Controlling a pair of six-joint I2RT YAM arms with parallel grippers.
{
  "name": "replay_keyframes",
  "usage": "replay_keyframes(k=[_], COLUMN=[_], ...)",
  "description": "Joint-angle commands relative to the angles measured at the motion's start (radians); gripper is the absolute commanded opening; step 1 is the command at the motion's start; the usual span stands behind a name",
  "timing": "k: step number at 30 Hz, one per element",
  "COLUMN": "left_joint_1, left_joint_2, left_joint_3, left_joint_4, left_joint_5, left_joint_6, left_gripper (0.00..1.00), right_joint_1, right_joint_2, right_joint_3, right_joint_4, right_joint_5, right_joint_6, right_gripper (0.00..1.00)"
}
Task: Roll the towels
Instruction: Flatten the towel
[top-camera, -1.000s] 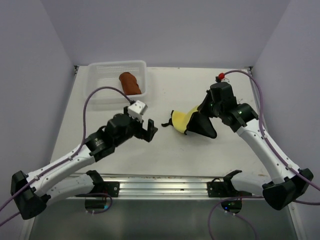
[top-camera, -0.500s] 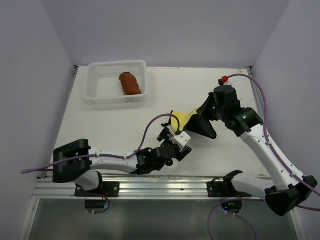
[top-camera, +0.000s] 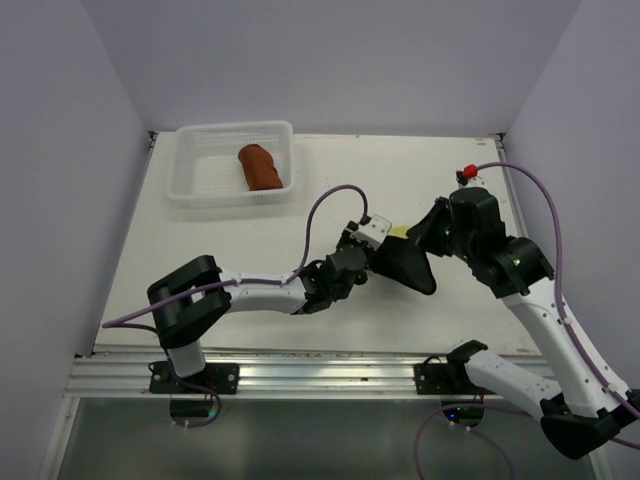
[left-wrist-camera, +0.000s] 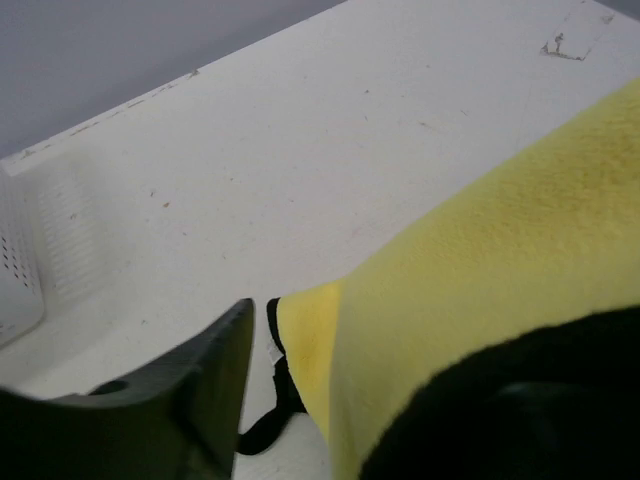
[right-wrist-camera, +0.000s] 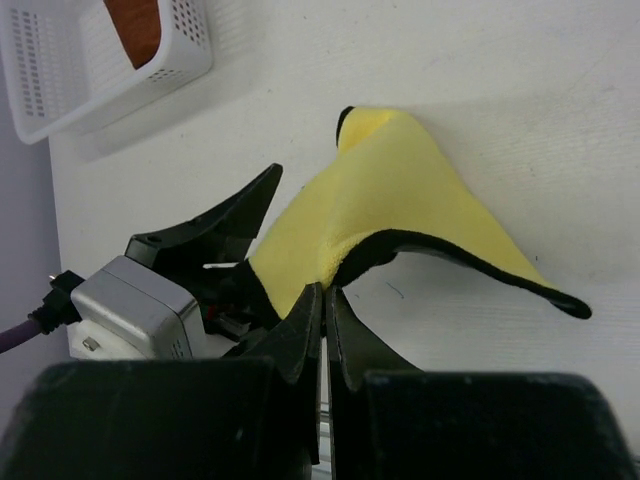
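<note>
The yellow towel (right-wrist-camera: 395, 195) with its dark hem hangs tented over the table, and my right gripper (right-wrist-camera: 325, 292) is shut on its near edge. In the top view only a sliver of that yellow towel (top-camera: 399, 233) shows, above its dark underside. My left gripper (top-camera: 366, 250) reaches in low from the left. Its jaws stand partly apart astride the towel's corner (left-wrist-camera: 310, 350), and one finger (left-wrist-camera: 205, 385) sits just clear of the hem. The rust-brown towel (top-camera: 262, 166) lies rolled in the white basket (top-camera: 190, 188).
The white mesh basket (right-wrist-camera: 60, 70) stands at the back left of the table. My left arm stretches flat across the table's front half, its purple cable (top-camera: 325, 205) looping above it. Grey walls close in the table on three sides.
My left arm has swung from the left side across to the yellow towel, and its jaws have narrowed around the corner. My right arm has drifted slightly right, still holding the towel.
</note>
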Motion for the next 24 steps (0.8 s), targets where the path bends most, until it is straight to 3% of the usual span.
replay_keyframes(k=[1, 4, 8, 11, 15, 24], left_joint_1=[0.005, 0.019, 0.021, 0.019, 0.019, -0.001], left_joint_2=[-0.06, -0.121, -0.273, -0.384, -0.488, -0.609], left_joint_3=[-0.075, -0.143, -0.206, -0.212, -0.207, -0.079], left_joint_4=[0.065, 0.035, -0.046, -0.203, -0.329, -0.74], left_joint_5=[0.017, 0.037, 0.126, 0.166, 0.164, 0.348], left_joint_6=[-0.035, -0.063, -0.064, -0.073, -0.061, -0.07], left_gripper=[0.38, 0.24, 0.18, 0.15, 0.04, 0.0], right_joint_1=[-0.001, -0.001, -0.001, -0.001, -0.001, -0.001], right_joint_2=[-0.036, -0.041, -0.039, -0.048, -0.088, -0.145], right_joint_3=[0.035, 0.05, 0.07, 0.059, 0.021, 0.03], right_joint_4=[-0.04, -0.044, -0.044, -0.043, -0.024, -0.047], right_joint_5=[0.062, 0.078, 0.054, 0.026, 0.0, -0.074], right_joint_6=[-0.008, -0.005, 0.0, 0.012, 0.041, 0.052], right_gripper=[0.0, 0.0, 0.0, 0.0, 0.0, 0.0])
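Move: The yellow towel's free edge is almost at the left hand point, between its half-open fingers, roughly 1 cm ahead and 1 cm below, level sideways. The towel's pinched corner, in the right fingers, is about 5 cm back, 5 cm right and 11 cm above the left hand. The basket is some 28 cm ahead and 33 cm left of the left hand, 13 cm below. From the right hand the free edge is about 6 cm ahead, 5 cm left and 12 cm below. Left fingers close on the towel edge, drawing some 11 cm left-back, then up; right keeps hold, easing back-up. ##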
